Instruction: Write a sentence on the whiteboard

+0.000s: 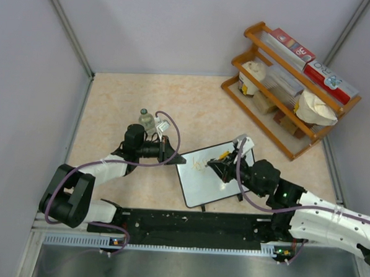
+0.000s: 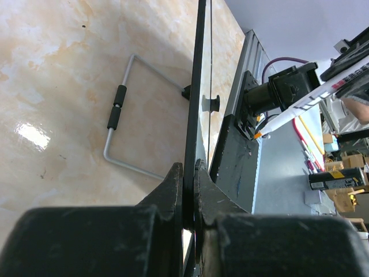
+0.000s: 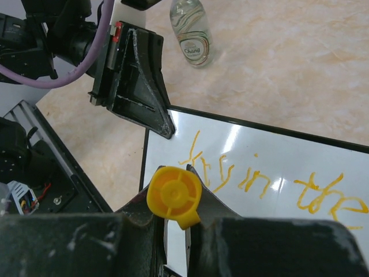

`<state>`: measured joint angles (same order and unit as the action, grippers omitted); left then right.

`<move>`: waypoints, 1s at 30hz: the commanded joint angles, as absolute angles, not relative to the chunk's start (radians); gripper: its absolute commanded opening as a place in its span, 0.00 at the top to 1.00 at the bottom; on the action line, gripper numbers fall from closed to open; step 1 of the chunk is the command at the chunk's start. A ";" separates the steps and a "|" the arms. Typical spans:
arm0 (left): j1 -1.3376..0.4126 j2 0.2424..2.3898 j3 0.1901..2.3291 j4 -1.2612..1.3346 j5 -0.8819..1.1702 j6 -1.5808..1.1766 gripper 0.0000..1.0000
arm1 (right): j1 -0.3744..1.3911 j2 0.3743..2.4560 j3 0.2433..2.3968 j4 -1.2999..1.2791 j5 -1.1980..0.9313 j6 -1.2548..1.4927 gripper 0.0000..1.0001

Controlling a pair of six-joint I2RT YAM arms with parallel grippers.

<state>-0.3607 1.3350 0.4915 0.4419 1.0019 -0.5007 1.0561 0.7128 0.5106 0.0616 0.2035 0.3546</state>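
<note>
The whiteboard (image 1: 215,177) stands tilted up with its black frame's left corner clamped edge-on in my shut left gripper (image 1: 172,155) (image 2: 189,173). In the right wrist view the board (image 3: 277,156) carries the sentence (image 3: 253,180) in orange script, reading roughly "try in the". My right gripper (image 1: 226,167) (image 3: 173,174) is shut on an orange marker, whose yellow end cap (image 3: 174,196) faces the camera over the first letters. In the left wrist view the marker (image 2: 294,108) shows as a white barrel with its orange tip down by the board. The tip itself is hidden in the right wrist view.
A small glass bottle (image 1: 147,119) (image 3: 193,29) stands just behind my left gripper. A wooden two-tier rack (image 1: 294,76) with boxes and bags fills the back right. A wire stand (image 2: 124,115) lies beyond the board. A black rail (image 1: 193,226) runs along the near edge.
</note>
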 commanded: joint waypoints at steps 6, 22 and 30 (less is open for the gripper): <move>-0.360 1.351 0.451 0.388 0.881 -0.373 1.00 | 1.158 0.811 0.554 0.124 0.331 0.288 1.00; -0.360 1.356 0.453 0.387 0.882 -0.373 1.00 | 1.183 0.784 0.488 0.071 0.304 0.337 1.00; -0.360 1.356 0.454 0.387 0.882 -0.373 1.00 | 1.183 0.781 0.456 0.077 0.305 0.365 1.00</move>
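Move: My right hand holds the marker over the whiteboard. The blank patch below "try" is about 4 cm to its left, 1 cm ahead and 9 cm below. "try" lies 5 cm left and some 4 cm ahead of my right hand, "the" about 4 cm right and 7 cm ahead; the board's clamped corner is roughly 11 cm left, 5 cm ahead. From my left hand, that patch is some 7 cm right, 4 cm back and 4 cm lower. I lower the marker towards the empty board below "try", sinking about 2.5 cm as my right hand drifts left, easing almost to a halt, then sinking again to some 5 cm in all while edging back towards my base. My fingers dip about 8 degrees and keep their grip on the marker; my left hand keeps the board's corner pinched. ##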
